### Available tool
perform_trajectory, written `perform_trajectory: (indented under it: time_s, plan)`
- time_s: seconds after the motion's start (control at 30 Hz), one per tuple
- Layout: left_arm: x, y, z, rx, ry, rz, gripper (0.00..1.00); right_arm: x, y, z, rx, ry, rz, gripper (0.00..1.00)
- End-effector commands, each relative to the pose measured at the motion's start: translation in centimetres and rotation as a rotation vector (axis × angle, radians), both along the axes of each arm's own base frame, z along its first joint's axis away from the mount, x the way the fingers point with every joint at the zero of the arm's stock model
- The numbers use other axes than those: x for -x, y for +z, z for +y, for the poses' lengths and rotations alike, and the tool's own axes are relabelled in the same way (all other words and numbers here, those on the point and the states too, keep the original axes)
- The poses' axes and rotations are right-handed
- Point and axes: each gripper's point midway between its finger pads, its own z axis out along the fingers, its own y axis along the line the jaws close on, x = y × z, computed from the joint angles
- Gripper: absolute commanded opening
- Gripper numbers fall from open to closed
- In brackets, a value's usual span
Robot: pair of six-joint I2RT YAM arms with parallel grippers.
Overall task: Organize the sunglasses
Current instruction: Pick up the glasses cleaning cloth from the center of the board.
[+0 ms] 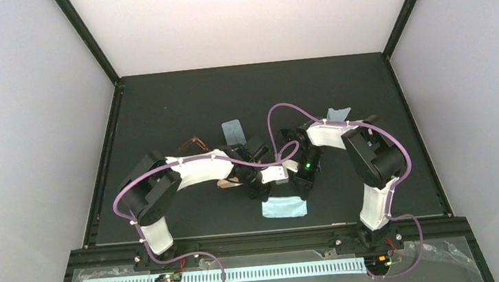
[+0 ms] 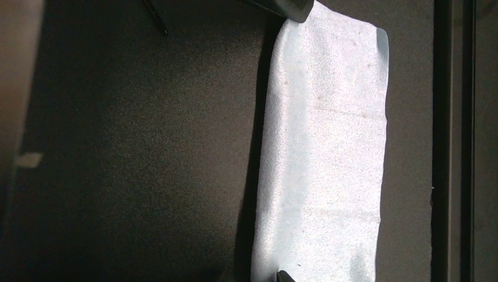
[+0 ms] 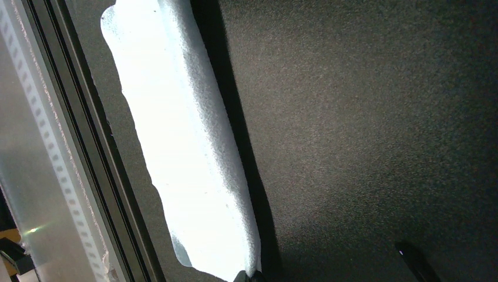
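Observation:
The reddish-brown sunglasses (image 1: 194,145) lie on the black table left of centre, beyond my left arm. I cannot make out the black pair among the arms. Both grippers are at opposite ends of the far edge of a light blue cloth (image 1: 284,207) near the front. My right gripper (image 3: 248,276) is shut on the lifted edge of this cloth (image 3: 182,147). Of my left gripper (image 2: 283,277) only one fingertip shows, at the edge of the cloth (image 2: 323,153), so its state is unclear.
A tan case (image 1: 226,183) and a pale grey case (image 1: 277,173) lie under the wrists. Two more light blue cloths (image 1: 232,129) (image 1: 338,114) lie farther back. The table's front rail (image 3: 88,147) runs right beside the near cloth.

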Motion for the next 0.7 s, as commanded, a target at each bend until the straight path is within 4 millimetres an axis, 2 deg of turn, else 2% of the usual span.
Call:
perform_trajectory:
  time_s: [0.0, 0.37, 0.67]
  plan:
    - [0.3, -0.1, -0.1, 0.004, -0.020, 0.024, 0.20, -0.3, 0.5, 0.1, -0.019, -0.003, -0.022, 0.02]
    - [0.9, 1.2, -0.3, 0.035, -0.040, 0.046, 0.02, -0.5, 0.7, 0.3, -0.025, -0.002, -0.030, 0.02]
    - [0.6, 2.7, -0.6, 0.084, -0.037, 0.044, 0.01, -0.8, 1.7, 0.6, -0.048, -0.010, -0.038, 0.01]
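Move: The cleaning cloth lies folded into a strip, its middle about 6 cm to my left hand's right, 3 cm back and 1 cm lower; these fingers are at the strip's front left corner. From my right hand, which still pinches the front right corner, the middle is some 6 cm left, 3 cm back and 1 cm below. The open glasses case sits about 8 cm ahead and 6 cm left of my left hand; the sunglasses lie roughly 12 cm ahead and 2 cm left of my right. I shut my left fingers from about a quarter open onto the folded edge at the cloth's left corner and pinch it, drawing that hand back about 1 cm and tipping it slightly, with only a trace of lift at the end. My right hand stays put and keeps its pinch on the other front corner. ##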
